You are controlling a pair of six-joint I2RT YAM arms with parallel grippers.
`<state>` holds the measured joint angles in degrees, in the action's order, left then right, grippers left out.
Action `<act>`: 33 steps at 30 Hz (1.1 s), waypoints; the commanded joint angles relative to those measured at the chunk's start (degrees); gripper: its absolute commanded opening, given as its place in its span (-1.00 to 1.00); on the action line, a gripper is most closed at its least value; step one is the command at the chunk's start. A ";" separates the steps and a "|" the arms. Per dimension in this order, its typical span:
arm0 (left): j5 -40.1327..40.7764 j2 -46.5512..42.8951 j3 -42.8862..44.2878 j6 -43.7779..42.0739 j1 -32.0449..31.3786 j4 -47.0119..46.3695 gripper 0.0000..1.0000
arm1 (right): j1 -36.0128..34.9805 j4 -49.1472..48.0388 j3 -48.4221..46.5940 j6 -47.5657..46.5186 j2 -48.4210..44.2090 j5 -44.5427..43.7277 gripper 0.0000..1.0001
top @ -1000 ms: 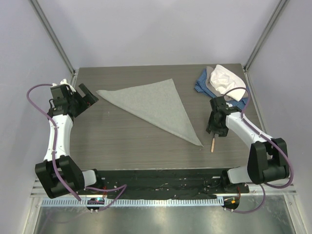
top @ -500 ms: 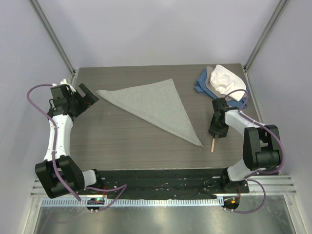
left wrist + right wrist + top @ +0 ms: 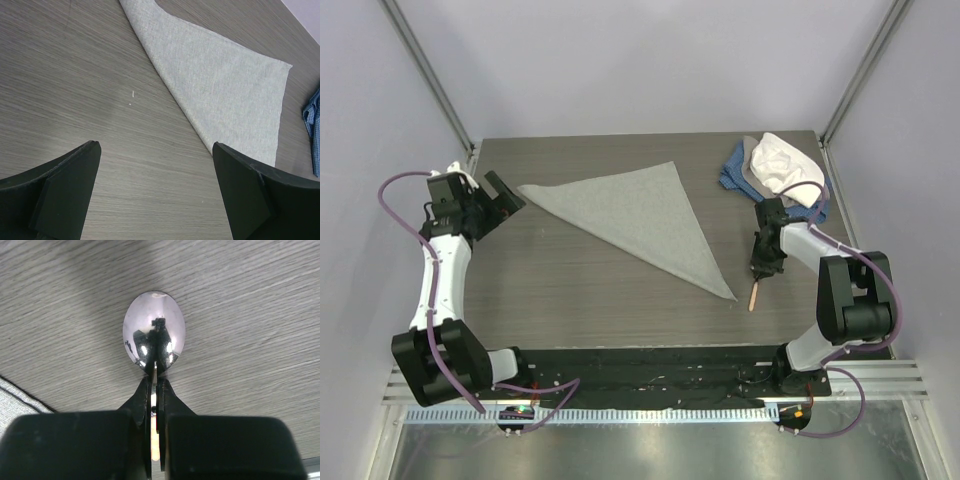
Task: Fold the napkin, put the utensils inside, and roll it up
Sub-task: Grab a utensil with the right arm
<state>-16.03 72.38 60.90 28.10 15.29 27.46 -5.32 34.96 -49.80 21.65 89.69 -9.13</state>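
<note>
The light grey napkin [image 3: 630, 213] lies folded into a triangle across the middle of the table, and its edge also shows in the left wrist view [image 3: 220, 85]. My right gripper [image 3: 761, 268] is shut on the neck of the spoon [image 3: 154, 330], just right of the napkin's near tip. The shiny metal bowl pokes out past the fingertips [image 3: 144, 390], and the wooden handle [image 3: 754, 294] trails toward the table's near edge. My left gripper [image 3: 155, 195] hangs open above bare table at the far left, with nothing between its fingers.
A heap of blue, grey and white cloths [image 3: 775, 170] sits at the back right corner. Metal frame posts rise at the table's back corners. A corner of blue checked cloth [image 3: 314, 130] shows at the right edge of the left wrist view.
The right gripper has closed onto the spoon's neck, and the spoon's handle has shifted slightly left. The left arm has not moved.
</note>
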 commanded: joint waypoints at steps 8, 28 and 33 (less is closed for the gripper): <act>-1.19 -0.57 6.94 4.85 -6.84 -1.36 1.00 | 0.22 4.06 -7.40 -2.66 -1.35 -0.72 -0.99; 2.76 3.38 8.53 -0.32 -7.38 0.22 0.99 | -21.21 -1.46 -49.92 -23.23 23.13 8.07 -0.98; 1.00 4.00 7.74 -0.15 -7.29 -0.39 0.99 | -24.90 -4.63 -57.86 -28.23 31.06 13.60 -0.98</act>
<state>-14.33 75.94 69.10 29.15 7.97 28.12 -28.29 34.20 -101.27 -0.14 117.21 0.16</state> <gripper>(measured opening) 0.996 0.053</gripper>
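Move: The right hand already has the spoon pinched at its neck, at table height. The napkin it is taken to has its middle about 28 cm left and 15 cm ahead; the napkin's near corner lies some 5 cm left and 7 cm back. The folded cloths stand about 25 cm ahead and 9 cm right. From the left hand, the napkin's middle is roughly 30 cm right, 5 cm ahead and 20 cm below. The right hand lifts the still-pinched spoon, sweeping about 30 cm left and forward over the napkin, turning counter-clockwise. ##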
